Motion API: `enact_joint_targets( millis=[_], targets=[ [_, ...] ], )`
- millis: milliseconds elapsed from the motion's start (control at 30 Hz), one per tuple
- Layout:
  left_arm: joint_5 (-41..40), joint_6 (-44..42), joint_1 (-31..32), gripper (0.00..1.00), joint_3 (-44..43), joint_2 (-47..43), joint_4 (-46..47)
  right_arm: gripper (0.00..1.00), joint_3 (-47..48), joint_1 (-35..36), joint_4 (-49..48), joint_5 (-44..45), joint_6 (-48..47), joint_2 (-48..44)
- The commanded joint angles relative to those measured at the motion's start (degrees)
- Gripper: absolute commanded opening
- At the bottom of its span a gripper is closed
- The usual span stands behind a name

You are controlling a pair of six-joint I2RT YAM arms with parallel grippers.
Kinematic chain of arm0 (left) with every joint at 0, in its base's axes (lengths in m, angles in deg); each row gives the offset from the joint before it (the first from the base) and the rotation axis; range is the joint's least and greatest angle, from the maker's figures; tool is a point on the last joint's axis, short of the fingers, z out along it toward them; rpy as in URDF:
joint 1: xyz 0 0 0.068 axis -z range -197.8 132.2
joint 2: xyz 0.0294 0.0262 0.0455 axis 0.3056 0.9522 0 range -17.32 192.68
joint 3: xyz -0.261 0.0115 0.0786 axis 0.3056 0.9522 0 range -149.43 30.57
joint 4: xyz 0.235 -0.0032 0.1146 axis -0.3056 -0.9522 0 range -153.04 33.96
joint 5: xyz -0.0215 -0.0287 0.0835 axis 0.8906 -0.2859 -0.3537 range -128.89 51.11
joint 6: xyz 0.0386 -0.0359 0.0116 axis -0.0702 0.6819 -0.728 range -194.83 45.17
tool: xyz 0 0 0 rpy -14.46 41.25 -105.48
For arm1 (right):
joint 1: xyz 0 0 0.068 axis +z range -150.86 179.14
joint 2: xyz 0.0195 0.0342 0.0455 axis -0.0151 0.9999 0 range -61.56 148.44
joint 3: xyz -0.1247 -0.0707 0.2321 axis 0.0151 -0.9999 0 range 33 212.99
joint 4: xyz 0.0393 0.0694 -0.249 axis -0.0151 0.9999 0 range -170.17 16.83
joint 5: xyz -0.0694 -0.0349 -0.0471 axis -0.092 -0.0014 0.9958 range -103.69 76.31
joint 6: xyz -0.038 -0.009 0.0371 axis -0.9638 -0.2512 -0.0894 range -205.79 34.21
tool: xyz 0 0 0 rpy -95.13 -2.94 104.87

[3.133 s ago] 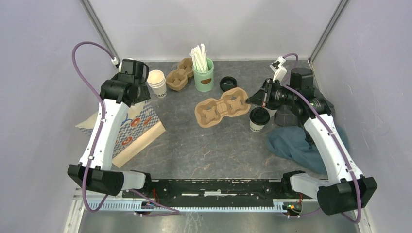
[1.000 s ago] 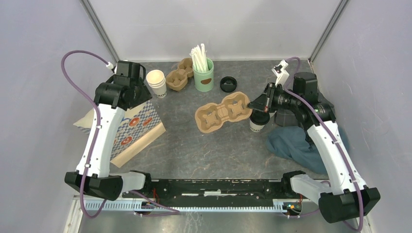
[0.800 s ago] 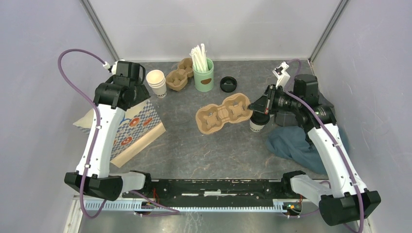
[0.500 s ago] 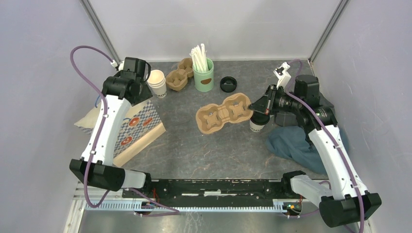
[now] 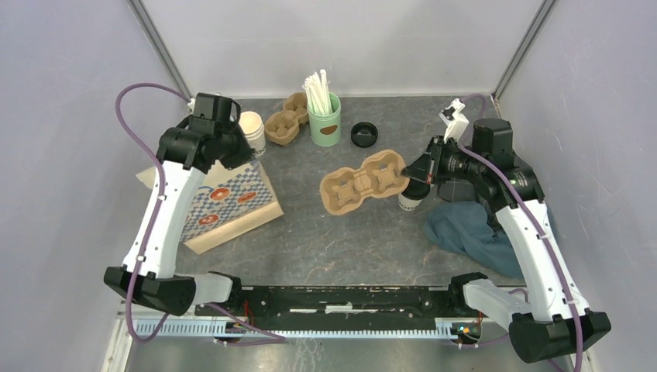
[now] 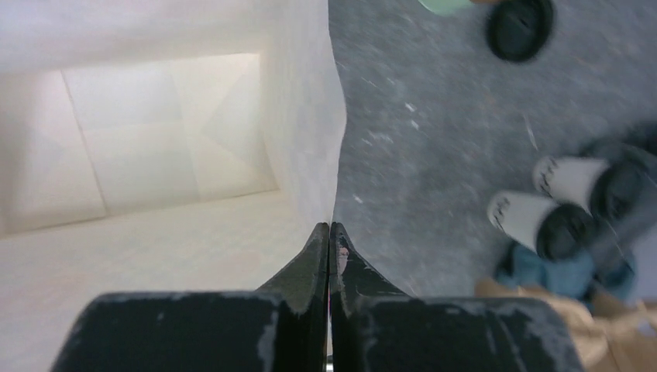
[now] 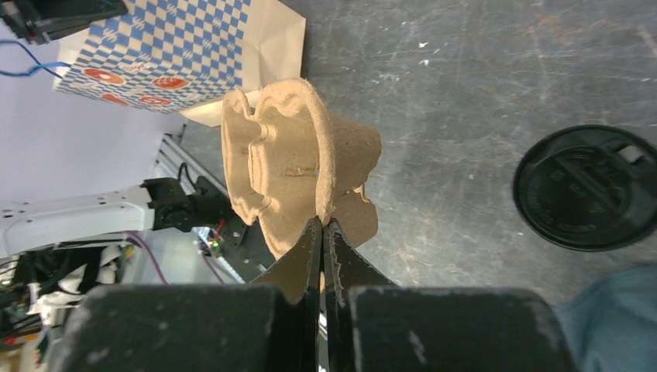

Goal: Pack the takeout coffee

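The takeout coffee (image 5: 411,194), a white printed cup with a black lid, stands on the table right of centre. Its lid shows in the right wrist view (image 7: 590,188). My right gripper (image 5: 411,171) is shut on the rim of a brown pulp cup carrier (image 5: 362,184), just above and left of the coffee; the carrier hangs tilted from it (image 7: 294,155). My left gripper (image 5: 229,155) is shut on the top edge of a blue-checked paper bag (image 5: 231,200), whose white inside (image 6: 155,132) is open. The left wrist view shows two lidded cups (image 6: 534,223) side by side.
Stacked lidless white cups (image 5: 252,129), a second brown carrier (image 5: 285,124), a green holder of white straws (image 5: 324,118) and a loose black lid (image 5: 363,134) line the back. A blue cloth (image 5: 472,230) lies at the right, under the right arm.
The left gripper has pulled the bag to the right, toward the centre. The right gripper has shifted the carrier a little to the right, next to the coffee.
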Motion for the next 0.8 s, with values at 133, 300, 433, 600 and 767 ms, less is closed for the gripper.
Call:
enact_joint_targets(
  millis=[133,300,433,600,767],
  targets=[
    [10.13,10.38,19.95,0.02,0.28,-0.31,9.63,0.00,10.00,0.09,7.69,9.17,-5.22,-0.79],
    [6.40,16.34,30.80,0.03,-1.46,5.44,16.02,0.00,16.65,0.11,14.88,17.36,-7.28,-0.17],
    [2.43,18.33,37.08,0.03,-5.79,10.56,16.84,0.00,19.28,0.12,18.35,23.58,-8.55,-1.45],
    [0.61,18.08,40.52,0.17,-9.62,14.23,15.66,0.00,17.94,0.07,19.26,30.79,-10.97,-4.48],
    [0.36,15.83,40.72,0.44,-14.44,13.42,14.08,0.00,23.03,0.10,21.01,33.24,-13.07,-4.35]
  ],
)
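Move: My left hand already pinches the checkered paper bag by its right rim, the bag's middle about 10 cm to its left, 8 back and 14 below. The bag's spot on the clear table lies some 15 cm right, 8 back and 27 below; the straw cup stands roughly 17 cm ahead and 18 right, the stacked white cups 15 ahead and 4 left. From my right hand, holding the cup tray, that clear table is about 23 cm left and 1 back, the near lidded cup 5 right and 1 ahead, both far below. I sweep my left hand fast to the right, about 28 cm and slightly back, carrying the bag by its rim past the near side of the straw cup while turning some 30 degrees clockwise; as I slow, those fingers start to open. My right hand keeps its pinch on the tray and clears the way, going right and up, rolling its left side down and turning clockwise. ##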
